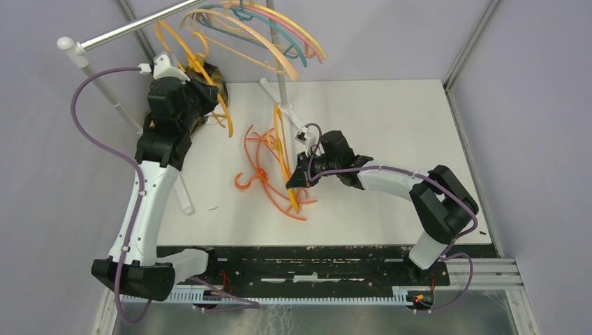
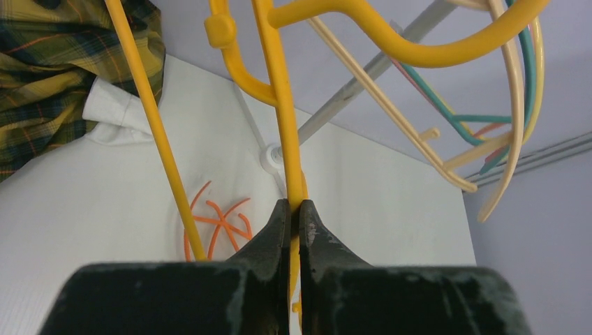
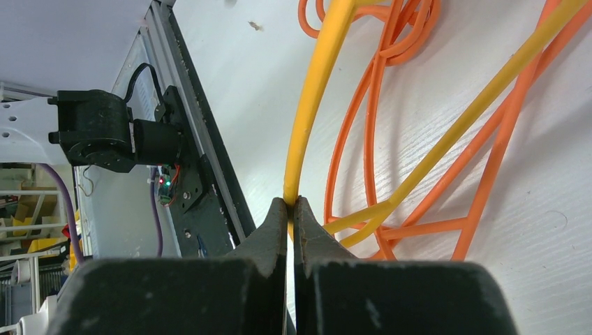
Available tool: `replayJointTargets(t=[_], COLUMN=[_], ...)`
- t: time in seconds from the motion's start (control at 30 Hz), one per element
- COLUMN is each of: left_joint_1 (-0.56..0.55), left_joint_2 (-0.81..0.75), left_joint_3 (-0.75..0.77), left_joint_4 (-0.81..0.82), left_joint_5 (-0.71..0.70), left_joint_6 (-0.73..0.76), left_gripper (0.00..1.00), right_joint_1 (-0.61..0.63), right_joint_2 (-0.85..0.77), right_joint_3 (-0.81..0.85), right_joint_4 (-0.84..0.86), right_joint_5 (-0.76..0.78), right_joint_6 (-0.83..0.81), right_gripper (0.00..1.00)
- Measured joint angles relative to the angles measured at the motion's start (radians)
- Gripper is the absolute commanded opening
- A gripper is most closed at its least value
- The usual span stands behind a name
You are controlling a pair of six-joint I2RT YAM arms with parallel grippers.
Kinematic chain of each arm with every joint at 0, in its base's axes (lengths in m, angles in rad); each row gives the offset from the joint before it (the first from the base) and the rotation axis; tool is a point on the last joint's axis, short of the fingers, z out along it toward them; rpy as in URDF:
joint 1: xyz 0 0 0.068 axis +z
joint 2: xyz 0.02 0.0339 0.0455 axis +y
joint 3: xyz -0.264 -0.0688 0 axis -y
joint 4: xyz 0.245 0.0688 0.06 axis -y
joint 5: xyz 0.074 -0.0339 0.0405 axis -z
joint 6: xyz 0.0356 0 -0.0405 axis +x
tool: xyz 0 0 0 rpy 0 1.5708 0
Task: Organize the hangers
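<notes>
My left gripper (image 1: 200, 75) (image 2: 294, 206) is raised at the back left, shut on the arm of a yellow hanger (image 1: 187, 56) (image 2: 278, 105) beside the rack rail (image 1: 132, 28). Several hangers (image 1: 279, 35) in peach, teal, pink and yellow hang on that rail, also in the left wrist view (image 2: 489, 105). My right gripper (image 1: 296, 179) (image 3: 293, 203) is low over the table's middle, shut on the arm of another yellow hanger (image 1: 282, 143) (image 3: 311, 105). That one is held up above orange hangers (image 1: 260, 171) (image 3: 391, 112) on the white table (image 1: 391, 118).
A yellow-black plaid cloth (image 1: 215, 89) (image 2: 49, 77) lies behind my left wrist at the back left. The rack's upright pole (image 1: 281, 80) stands at the back centre, and a white rack foot (image 1: 183, 197) reaches along the table's left. The table's dark front rail (image 1: 300, 262) runs by the arm bases.
</notes>
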Motion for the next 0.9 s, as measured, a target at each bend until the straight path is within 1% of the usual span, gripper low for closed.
replayJointTargets(t=[0.2,0.37,0.57,0.77,0.9], left_joint_1=[0.076,0.127,0.134,0.138,0.142], left_joint_2=[0.089,0.097,0.097,0.119,0.162], left_joint_3=[0.086,0.082,0.048,0.045,0.072], left_joint_4=[0.052,0.148,0.266,0.309,0.320], left_joint_5=[0.049,0.121,0.190,0.214,0.224], left_joint_6=[-0.053,-0.131,-0.213,-0.267,-0.301], left_gripper=[0.03,0.03,0.03,0.03,0.03], right_joint_1=[0.000,0.000,0.000,0.000,0.000], right_joint_2=[0.000,0.000,0.008,0.019,0.035], right_joint_3=[0.000,0.000,0.000,0.000,0.010], right_joint_4=[0.000,0.000,0.001,0.001,0.001], right_joint_5=[0.000,0.000,-0.002,-0.003,-0.003], right_joint_6=[0.000,0.000,0.001,0.002,0.002], right_gripper=[0.01,0.00,0.01,0.01,0.01])
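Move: The left hand holds the yellow-orange hanger, and the rack's rail where it is to hang runs about 9 cm ahead, 2 cm left and 12 cm above. The nearest hung hanger, the peach one, has its body roughly 8 cm ahead, 8 cm right and 5 cm up. The plaid cloth lies some 16 cm ahead, 16 cm left and 33 cm below. From the right hand the same rail spot is about 21 cm ahead, 19 cm left and 39 cm up. Forward and up, about 6 cm each, the left hand carries the pinched hanger to the rail: first ahead with a slight swing left, then mostly up while easing back right, finally ahead again. The wrist rolls its left side down some 20 degrees and tips the fingers up about 10. The right hand keeps its pinch on the other yellow-orange hanger, sinking only about 1 cm. ##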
